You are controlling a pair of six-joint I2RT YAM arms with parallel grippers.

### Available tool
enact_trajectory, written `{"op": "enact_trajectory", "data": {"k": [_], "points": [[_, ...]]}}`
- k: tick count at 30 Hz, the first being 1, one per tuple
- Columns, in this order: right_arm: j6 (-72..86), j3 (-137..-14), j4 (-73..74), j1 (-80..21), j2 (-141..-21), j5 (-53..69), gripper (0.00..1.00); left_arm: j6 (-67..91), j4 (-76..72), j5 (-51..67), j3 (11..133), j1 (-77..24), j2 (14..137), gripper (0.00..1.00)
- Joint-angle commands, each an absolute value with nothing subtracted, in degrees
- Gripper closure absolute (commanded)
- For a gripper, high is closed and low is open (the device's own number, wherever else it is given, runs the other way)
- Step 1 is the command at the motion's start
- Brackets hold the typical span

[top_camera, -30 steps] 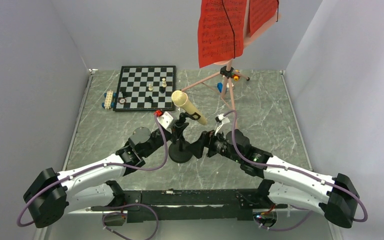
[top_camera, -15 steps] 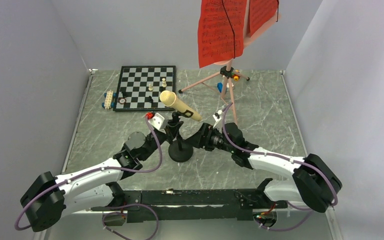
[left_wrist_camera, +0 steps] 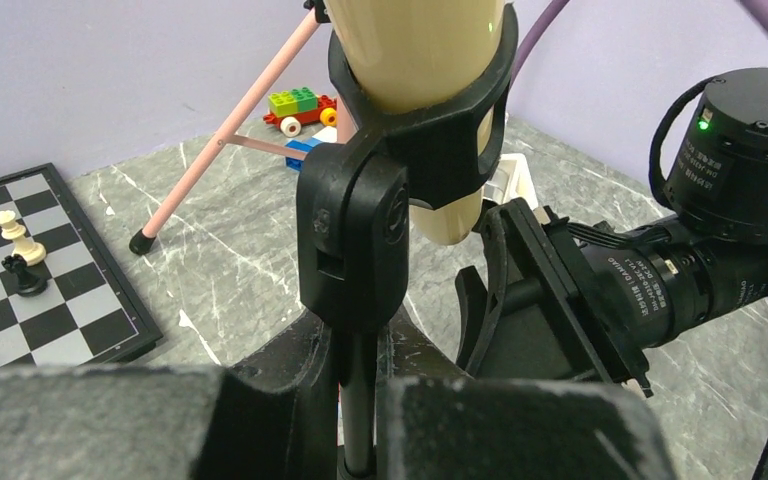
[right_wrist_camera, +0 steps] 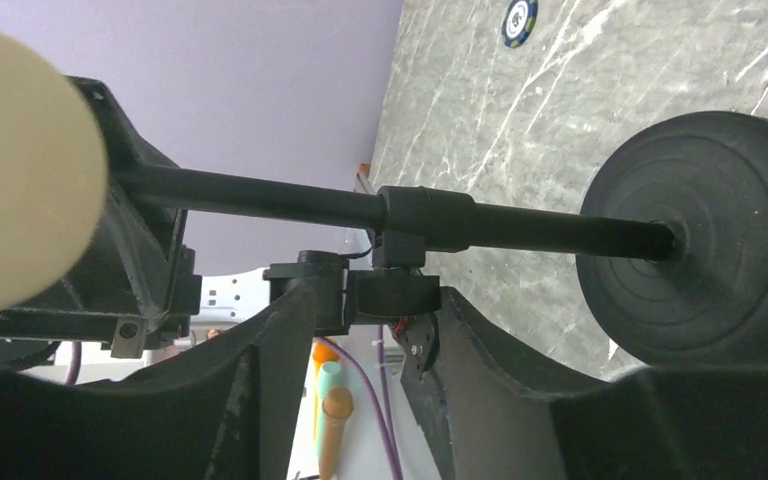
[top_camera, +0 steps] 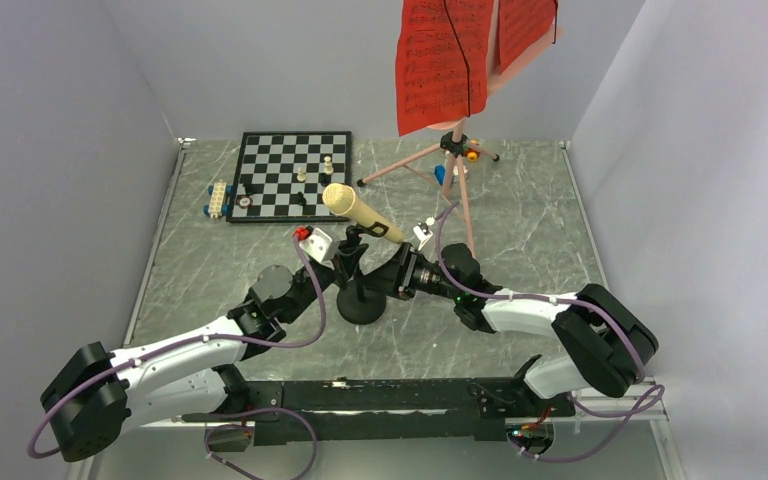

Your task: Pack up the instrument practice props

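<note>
The cream microphone (top_camera: 360,212) sits tilted in its clip on the black stand, whose round base (top_camera: 361,305) rests on the table. My left gripper (top_camera: 345,268) is shut on the thin stand pole (left_wrist_camera: 360,400), just below the clip (left_wrist_camera: 355,230). My right gripper (top_camera: 388,280) is open, its jaws on either side of the pole's clamp knob (right_wrist_camera: 390,290); I cannot tell whether they touch it. The round base also shows in the right wrist view (right_wrist_camera: 700,250). The pink tripod music stand (top_camera: 457,160) stands at the back and holds the red sheet-music pages (top_camera: 443,65).
A chessboard (top_camera: 280,190) with a few pieces lies at the back left, with a toy brick piece (top_camera: 219,198) beside it. Small coloured bricks (top_camera: 472,154) lie under the tripod. Grey walls close in the table on three sides.
The left gripper has shifted the microphone and the top of the stand slightly left. The right gripper has swung in from the right and now straddles the pole.
</note>
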State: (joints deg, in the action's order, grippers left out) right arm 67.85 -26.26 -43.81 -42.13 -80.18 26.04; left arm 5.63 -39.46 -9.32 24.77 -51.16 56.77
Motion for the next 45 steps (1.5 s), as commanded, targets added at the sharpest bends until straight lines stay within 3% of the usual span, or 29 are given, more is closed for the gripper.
{"op": "enact_trajectory", "data": {"k": [1,6,14,16,22,24,32,40,45], "points": [[71.37,-26.05,-50.83,-41.92,-80.58,27.62,0.5,5.1,-38.66,-10.71,27.06,-52.0,56.88,1.0],[72.01,-26.41,-50.52,-41.84,-81.34,26.76,0.57,5.03,-38.85,-10.71,27.32,-52.69,57.56,1.0],[73.72,-27.43,-52.19,-41.4,-84.43,27.05,0.53,4.53,-38.81,-11.22,27.3,-53.88,57.88,1.0],[73.38,-27.49,-52.13,-41.4,-84.44,26.69,0.58,4.41,-38.88,-11.38,27.16,-53.96,57.88,1.0],[69.23,-27.41,-49.4,-41.4,-82.67,25.6,0.93,4.52,-38.74,-11.43,27.16,-54.06,58.15,1.0],[63.53,-28.19,-45.2,-41.58,-80.9,24.19,1.0,4.72,-38.57,-11.44,27.21,-54.05,58.38,1.0],[40.77,-30.32,-26.15,-45.89,-71.79,9.37,1.0,5.6,-37.82,-12.01,26.75,-54.1,59.14,1.0],[23.33,-33.21,-15.5,-56.07,-70.84,-12.81,1.0,6.45,-37.5,-11.87,26.67,-54.18,60.56,1.0],[24.91,-36.33,-8.84,-57.14,-71.73,-16.0,0.99,6.56,-37.64,-12.22,26.03,-54.29,60.27,1.0]]}}
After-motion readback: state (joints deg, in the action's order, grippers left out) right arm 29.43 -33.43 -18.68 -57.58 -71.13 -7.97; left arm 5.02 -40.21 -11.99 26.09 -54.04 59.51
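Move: The stand's clamp knob is almost between my open right fingers, about 1 cm ahead, 1 cm left and 1 cm below. From my right hand, the microphone is about 3 cm forward, 3 cm left and 17 cm above; the round base is some 13 cm below, 1 cm forward and 3 cm left. From my left hand, already gripping the upper pole, the knob is about 9 cm below, 3 cm right and 1 cm back. I ease my right hand about 1 cm down and slightly forward onto the clamp knob, pinch it between my fingertips, then roll the wrist some 40 degrees counter-clockwise as seen from behind the hand, the grip held. My left hand keeps its hold on the upper pole and drifts about 1.5 cm right, towards my right hand. ##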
